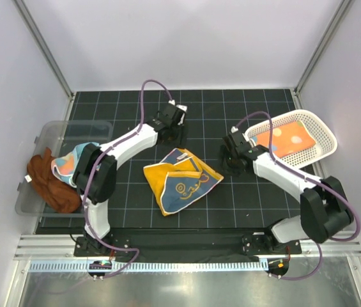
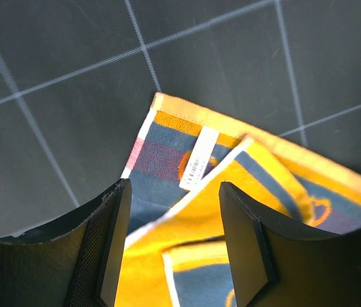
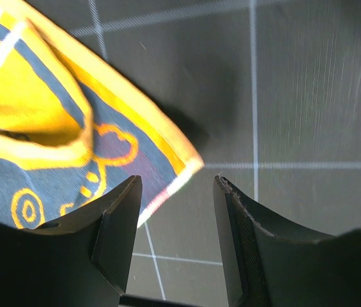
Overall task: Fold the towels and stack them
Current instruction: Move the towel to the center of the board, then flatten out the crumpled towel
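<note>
A yellow and blue towel (image 1: 181, 180) lies loosely folded on the black grid mat, mid-table. My left gripper (image 1: 175, 135) hovers over its far corner. In the left wrist view this gripper (image 2: 175, 192) is open, with the towel (image 2: 276, 173) and its white label below the jaws and nothing gripped. My right gripper (image 1: 234, 167) is just right of the towel. In the right wrist view it (image 3: 177, 185) is open over the mat, and the towel's corner (image 3: 46, 115) ends between its fingers, nearer the right one. An orange polka-dot towel (image 1: 282, 139) lies in the basket. A rust-brown towel (image 1: 52, 182) lies in the bin.
A white perforated basket (image 1: 324, 131) stands at the right. A clear plastic bin (image 1: 59, 131) sits at the left edge, with a light blue and orange cloth (image 1: 68, 163) in it. White walls enclose the mat on three sides.
</note>
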`<state>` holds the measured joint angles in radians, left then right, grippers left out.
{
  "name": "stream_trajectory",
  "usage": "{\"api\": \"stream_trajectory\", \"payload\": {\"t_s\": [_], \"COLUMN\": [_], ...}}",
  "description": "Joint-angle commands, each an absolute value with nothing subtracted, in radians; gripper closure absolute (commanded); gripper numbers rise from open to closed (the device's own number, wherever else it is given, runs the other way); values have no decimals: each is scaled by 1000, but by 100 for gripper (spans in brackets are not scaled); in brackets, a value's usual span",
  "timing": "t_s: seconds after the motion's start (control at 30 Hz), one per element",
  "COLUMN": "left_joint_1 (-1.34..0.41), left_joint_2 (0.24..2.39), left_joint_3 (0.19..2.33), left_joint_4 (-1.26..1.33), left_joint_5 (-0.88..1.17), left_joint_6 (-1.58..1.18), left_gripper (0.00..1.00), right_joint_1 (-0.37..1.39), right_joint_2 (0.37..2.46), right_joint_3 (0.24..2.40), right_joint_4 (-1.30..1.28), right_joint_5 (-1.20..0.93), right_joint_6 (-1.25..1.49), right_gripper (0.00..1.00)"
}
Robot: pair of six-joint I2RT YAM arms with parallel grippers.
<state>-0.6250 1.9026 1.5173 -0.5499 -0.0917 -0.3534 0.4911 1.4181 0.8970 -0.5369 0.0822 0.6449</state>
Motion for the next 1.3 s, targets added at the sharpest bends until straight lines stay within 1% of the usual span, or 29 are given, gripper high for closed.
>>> {"api": "stream_trajectory", "payload": {"t_s": [0.0, 0.07, 0.17, 0.3, 0.37, 0.43, 0.53, 0.73, 0.8, 0.87, 0.9, 0.93, 0.97, 1.0, 1.03, 1.07, 1.1, 1.13, 1.17, 1.23, 1.27], "left_joint_1": [-566, -537, -517, -508, -506, -503, -503, -503, -505, -505, -503, -505, -503, -503, -503, -503, -505, -503, -503, -503, -505], "left_joint_2": [1950, 2005, 2068, 2158, 2203, 2226, 2261, 2278, 2284, 2281, 2276, 2266, 2260, 2253, 2246, 2246, 2246, 2243, 2241, 2230, 2214], "left_joint_3": [1563, 1601, 1656, 1736, 1761, 1775, 1789, 1779, 1781, 1776, 1773, 1763, 1756, 1749, 1741, 1743, 1744, 1744, 1746, 1741, 1729], "left_joint_4": [-531, -534, -537, -552, -558, -561, -571, -571, -574, -591, -594, -598, -603, -603, -604, -615, -626, -633, -640, -650, -649], "left_joint_5": [77, 115, 146, 201, 239, 286, 313, 317, 322, 328, 325, 321, 318, 311, 310, 316, 334, 347, 357, 391, 391], "left_joint_6": [-212, -186, -153, -117, -100, -92, -94, -97, -94, -87, -84, -78, -72, -69, -63, -61, -58, -60, -64, -86, -118], "left_gripper": [39, 39, 38, 38, 39, 40, 42, 43, 46, 49, 51, 51, 54, 56, 58, 61, 66, 69, 78, 88, 100], "right_joint_1": [494, 495, 495, 495, 495, 495, 495, 495, 495, 495, 494, 495, 495, 495, 497, 495, 494, 492, 489, 469, 457], "right_joint_2": [1355, 1335, 1296, 1253, 1238, 1230, 1223, 1281, 1287, 1290, 1289, 1286, 1284, 1284, 1282, 1285, 1287, 1296, 1302, 1318, 1325], "right_joint_3": [806, 770, 691, 615, 591, 572, 531, 525, 515, 514, 511, 508, 505, 503, 502, 494, 491, 486, 485, 486, 488], "right_joint_4": [-448, -427, -388, -277, -261, -213, -140, -45, -19, -17, -15, -11, -12, -17, -14, -8, -5, -5, -6, 29, 46], "right_joint_5": [54, 46, 51, 75, 101, 118, 133, 104, 103, 110, 123, 126, 132, 144, 147, 153, 173, 179, 186, 190, 189], "right_joint_6": [779, 834, 894, 951, 977, 985, 1002, 1028, 1042, 1046, 1046, 1045, 1039, 1032, 1026, 1006, 996, 982, 947, 908, 866], "right_gripper": [44, 44, 41, 41, 42, 43, 47, 47, 48, 50, 55, 58, 62, 69, 81, 87, 91, 99, 99, 99, 99]}}
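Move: The towel's far corner lies about 3 cm ahead of the left fingers, 2 cm to their right and 8 cm below; its folded-back yellow flap is roughly 6 cm back and 4 cm right of that hand, at table height. The towel's right corner sits almost under the right fingers, about 1 cm left and 5 cm down. From the right hand, the white basket's middle is some 19 cm ahead and 27 cm right. Bring the open left gripper down about 8 cm, forward at first, then slightly right and a little back, turning it some 20 degrees clockwise, and pinch the towel's far corner. Sink the right gripper about 4 cm while backing off 4 cm, come forward again while rolling its left side up and turning clockwise, then close on the right corner, ending a touch lower. ##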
